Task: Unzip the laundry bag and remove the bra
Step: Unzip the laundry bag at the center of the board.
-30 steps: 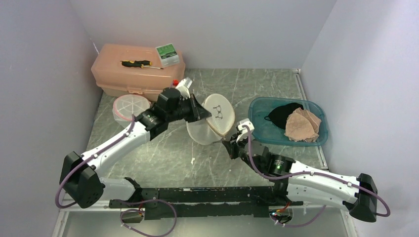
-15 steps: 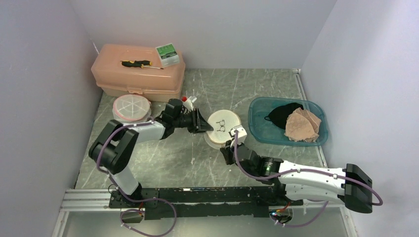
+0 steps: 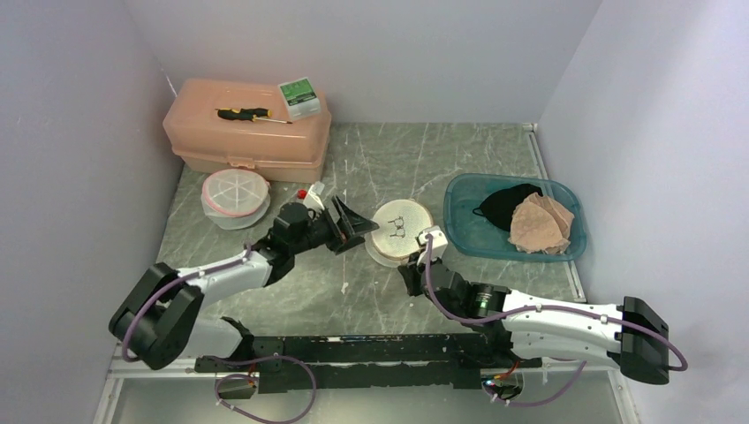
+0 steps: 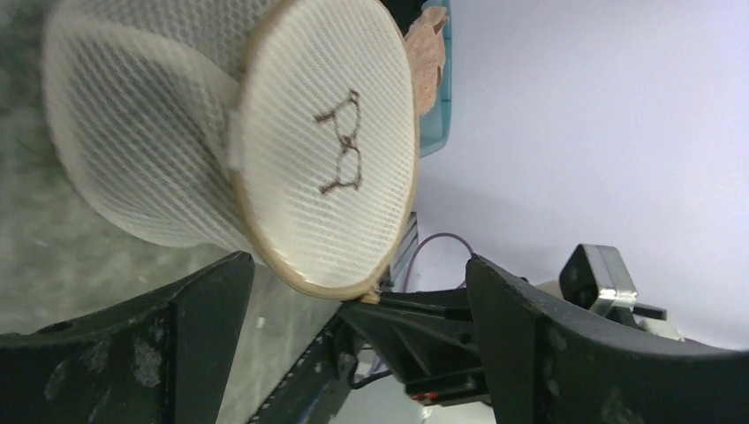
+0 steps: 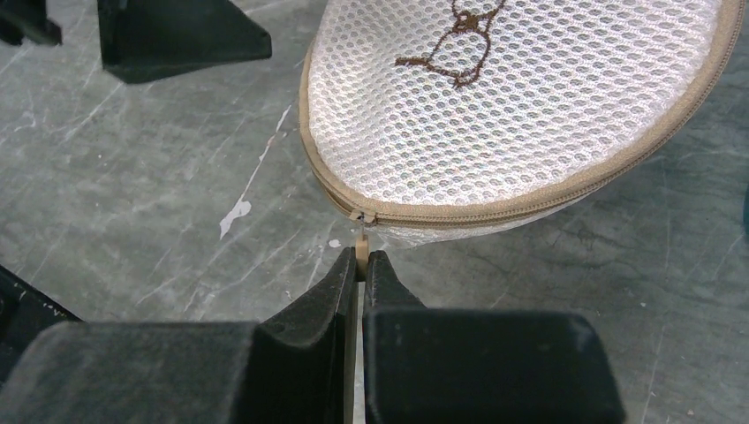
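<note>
The laundry bag (image 3: 399, 230) is a round white mesh pouch with a tan zipper rim, lying on the marble table mid-scene. Its embroidered face shows in the left wrist view (image 4: 265, 150) and the right wrist view (image 5: 521, 106). My right gripper (image 3: 409, 265) (image 5: 360, 256) sits at the bag's near edge, shut on the small tan zipper pull (image 5: 360, 250), and the zipper looks closed. Just left of the bag, my left gripper (image 3: 356, 228) (image 4: 358, 269) stands wide open, holding nothing. The bra is hidden; the mesh does not reveal what is inside.
A blue tub (image 3: 466, 231) right of the bag holds a black garment (image 3: 503, 203) and beige garments (image 3: 540, 223). A pink toolbox (image 3: 247, 141) with a screwdriver (image 3: 252, 114) stands back left. A round lidded container (image 3: 234, 196) sits before it. Walls close in on both sides.
My left gripper let go of the bag, opened wide and moved lower. The bag dropped from raised to lying flat. The right gripper kept its hold on the pull.
</note>
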Available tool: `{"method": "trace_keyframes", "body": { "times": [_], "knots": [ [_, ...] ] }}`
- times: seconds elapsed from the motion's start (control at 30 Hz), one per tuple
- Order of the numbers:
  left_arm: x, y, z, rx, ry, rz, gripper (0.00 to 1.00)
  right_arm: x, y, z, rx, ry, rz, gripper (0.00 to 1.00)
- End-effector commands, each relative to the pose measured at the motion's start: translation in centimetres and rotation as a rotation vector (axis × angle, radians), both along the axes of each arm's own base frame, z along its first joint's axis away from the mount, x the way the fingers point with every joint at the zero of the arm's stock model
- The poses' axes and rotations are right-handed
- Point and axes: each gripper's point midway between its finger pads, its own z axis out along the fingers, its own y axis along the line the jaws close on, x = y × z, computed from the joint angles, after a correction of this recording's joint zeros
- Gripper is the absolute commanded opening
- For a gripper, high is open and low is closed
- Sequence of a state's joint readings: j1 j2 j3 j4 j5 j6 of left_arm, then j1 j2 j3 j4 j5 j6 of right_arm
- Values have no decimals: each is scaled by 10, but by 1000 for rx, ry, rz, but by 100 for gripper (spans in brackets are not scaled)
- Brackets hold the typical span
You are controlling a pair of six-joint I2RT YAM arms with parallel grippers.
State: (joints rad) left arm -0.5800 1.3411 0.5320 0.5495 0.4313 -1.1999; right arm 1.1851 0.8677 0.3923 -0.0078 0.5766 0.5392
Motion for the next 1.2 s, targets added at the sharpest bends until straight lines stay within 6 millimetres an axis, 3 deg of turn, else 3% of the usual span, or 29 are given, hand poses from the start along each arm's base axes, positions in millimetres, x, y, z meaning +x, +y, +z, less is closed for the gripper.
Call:
{"method": "trace_keyframes", "body": {
  "times": [0.0, 0.13, 0.43, 1.0, 1.17],
  "knots": [
    [-9, -15, 11, -9, 89, 164, 95, 5, 0, 6, 5, -24, -22, 0],
    [-31, -28, -7, -29, 221, 254, 95, 6, 4, 10, 14, -28, -15, 0],
    [-32, -45, -25, -31, 301, 288, 84, 5, 5, 10, 13, -19, -10, 0],
    [-12, -61, -35, -25, 278, 321, 48, -1, 5, 3, 8, -9, 31, 0],
    [-8, -64, -35, -9, 265, 319, 28, -3, 4, 1, 5, -8, 39, 0]
  ]
}}
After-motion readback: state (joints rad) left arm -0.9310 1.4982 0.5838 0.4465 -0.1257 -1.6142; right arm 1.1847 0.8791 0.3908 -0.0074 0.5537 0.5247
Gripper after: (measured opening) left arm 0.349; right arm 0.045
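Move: The near-left stretch of the laundry bag's zipped rim lies about 5 cm to the open left hand's right, some 2 cm back and roughly 6 cm below it. The middle of the bag's lid is about 9 cm right and 2 cm ahead of that hand, 5 cm lower; the zip pull, about 9 cm right and 6 cm back, 6 cm lower. The shut right hand already grips the zip pull; the rim stretch is some 4 cm to its left, 3 cm ahead, level with it. Straddling the bag's near-left rim, one finger over the lid edge and the other outside below it, the left hand draws its fingers from wide open to about a third. It gets there by swinging back and right, about 5 cm each way, then sinking over 5 cm while easing forward, tipping down and turning counter-clockwise, some 25 degrees in all. The right hand stays, keeping its pinch on the zip pull. ##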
